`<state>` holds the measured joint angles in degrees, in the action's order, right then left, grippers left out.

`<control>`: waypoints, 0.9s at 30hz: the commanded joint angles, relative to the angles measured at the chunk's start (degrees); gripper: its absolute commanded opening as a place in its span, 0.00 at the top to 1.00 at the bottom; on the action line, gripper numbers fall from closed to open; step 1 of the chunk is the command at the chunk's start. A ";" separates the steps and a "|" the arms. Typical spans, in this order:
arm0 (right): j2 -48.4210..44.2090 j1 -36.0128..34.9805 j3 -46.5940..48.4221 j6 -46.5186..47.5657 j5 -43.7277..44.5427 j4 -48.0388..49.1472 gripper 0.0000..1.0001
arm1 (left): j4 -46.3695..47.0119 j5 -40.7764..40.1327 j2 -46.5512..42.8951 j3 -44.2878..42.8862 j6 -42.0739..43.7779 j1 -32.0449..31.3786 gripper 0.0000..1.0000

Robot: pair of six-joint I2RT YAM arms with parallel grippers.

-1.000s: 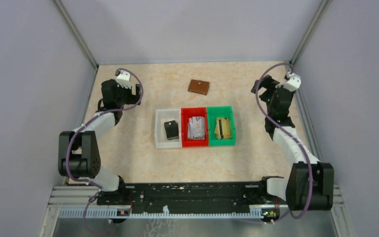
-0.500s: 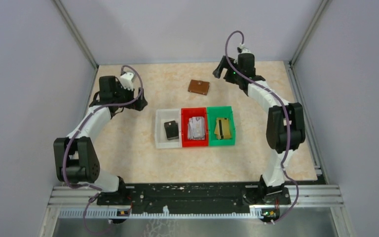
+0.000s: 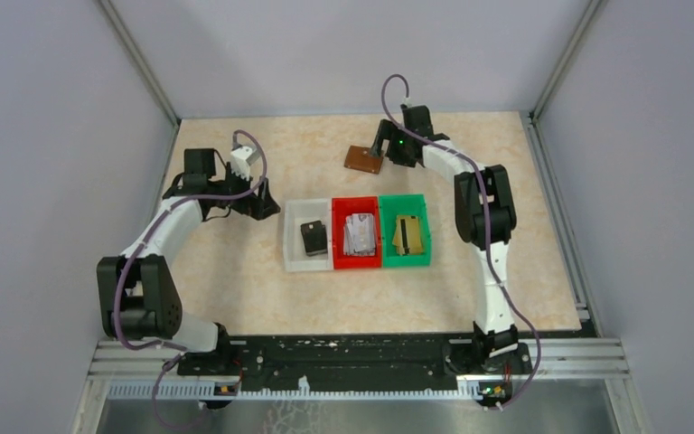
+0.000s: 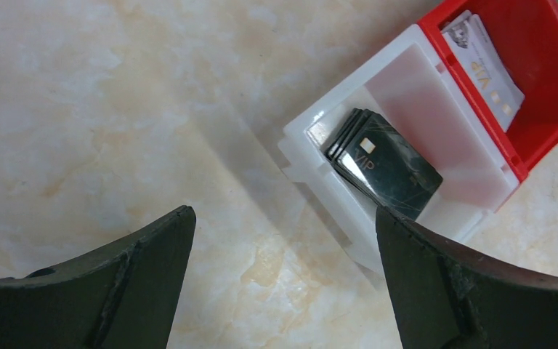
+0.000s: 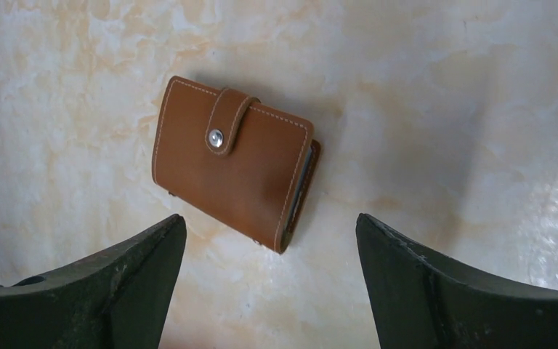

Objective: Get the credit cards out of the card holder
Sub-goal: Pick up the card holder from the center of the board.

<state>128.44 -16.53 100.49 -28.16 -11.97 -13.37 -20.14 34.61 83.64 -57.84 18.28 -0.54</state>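
Note:
The brown card holder (image 3: 363, 159) lies shut on the table at the back, its snap tab fastened (image 5: 232, 160). My right gripper (image 3: 382, 147) hovers over its right side, open, with the holder's near corner between the fingertips (image 5: 269, 218) and untouched. My left gripper (image 3: 262, 204) is open over bare table just left of the white bin (image 4: 283, 211). Credit cards lie in the bins: black ones (image 3: 314, 238) (image 4: 385, 163) in the white bin, silvery ones (image 3: 359, 233) (image 4: 483, 62) in the red, gold ones (image 3: 407, 233) in the green.
The white bin (image 3: 294, 249), red bin (image 3: 356, 263) and green bin (image 3: 404, 201) stand side by side mid-table. Grey walls with metal posts close in the table on the left, back and right.
My right arm has swung from the right wall leftward across the back to the card holder. My left arm has moved rightward and nearer, up to the white bin.

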 commanded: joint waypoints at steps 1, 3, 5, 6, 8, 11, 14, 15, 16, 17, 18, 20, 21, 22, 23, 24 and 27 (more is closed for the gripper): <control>3.76 -0.77 6.53 -0.14 -0.58 0.00 0.15 | -3.26 8.05 0.81 -1.24 0.86 0.14 0.01; 5.25 -1.07 7.82 -0.30 -0.15 -0.67 0.18 | -3.50 8.88 0.95 -1.43 0.50 0.18 0.01; 6.27 -1.13 8.29 -0.68 0.13 -0.48 0.19 | -3.50 9.04 1.05 -1.63 -0.06 0.18 0.01; 6.60 -1.13 8.30 -0.82 0.29 -0.19 0.21 | -3.57 9.25 1.02 -1.73 -0.24 0.18 0.01; 7.19 -1.16 8.29 -1.01 0.59 0.38 0.23 | -3.79 9.82 0.94 -1.87 -0.58 0.17 0.01; 8.05 -1.20 8.44 -1.55 0.69 1.27 0.27 | -3.97 11.36 0.47 -1.64 -0.69 0.18 0.01; 9.04 -1.18 9.34 -2.40 0.18 1.06 0.32 | -4.19 12.21 -0.10 -1.44 -0.53 0.14 0.01; 9.29 -1.20 9.38 -2.75 -0.03 1.25 0.34 | -4.32 12.30 -0.16 -1.55 -0.49 0.18 0.01; 9.44 -1.28 9.31 -3.10 -0.08 1.45 0.36 | -4.48 12.32 -0.19 -1.67 -0.41 0.18 0.01; 9.58 -1.32 9.16 -3.36 -0.08 1.55 0.39 | -4.73 12.33 -0.15 -1.89 -0.26 0.18 0.01; 9.63 -1.44 9.01 -3.65 -0.12 1.90 0.43 | -4.89 12.37 -0.01 -1.87 -0.20 0.16 0.01; 9.73 -1.62 8.95 -4.33 -0.44 2.39 0.51 | -5.16 12.12 0.18 -1.92 -0.15 0.18 0.01; 9.80 -1.63 8.88 -4.74 -0.80 2.71 0.54 | -5.37 12.00 0.30 -1.92 -0.04 0.18 0.01; 9.81 -1.64 8.84 -5.26 -1.33 3.02 0.56 | -5.69 11.82 0.44 -1.86 0.12 0.18 0.01; 9.91 -1.66 8.79 -5.80 -1.77 3.33 0.56 | -5.86 11.63 0.41 -1.77 0.31 0.18 0.01; 9.98 -1.58 8.78 -6.54 -2.20 3.65 0.56 | -6.02 11.37 0.39 -1.68 0.51 0.14 0.01; 10.13 -1.24 8.06 -9.82 -4.38 5.91 0.56 | -7.28 10.62 0.75 -1.86 1.54 0.18 0.01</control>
<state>137.25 -17.17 107.74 -33.69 -13.28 -10.39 -25.23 44.60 84.27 -58.15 17.85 -0.54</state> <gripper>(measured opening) 0.438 0.989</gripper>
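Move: The card holder lies about 3 cm ahead of my right hand, 5 cm to its left and some 5 cm below. Behind it are the trays: the red tray about 19 cm back and 7 cm left of my right hand, the green tray equally far back and about 4 cm to the right. From my left hand the card holder is roughly 21 cm ahead, 22 cm right and 11 cm down. With my right hand I ease down, forward and left, roughly 2.5 cm each way, bringing my fingertips to the card holder's right end. They close from wide to about half open around that end, the left finger coming onto the leather, with barely any wrist turn. My left hand, still open, drifts about 4 cm back and right towards the white tray. ##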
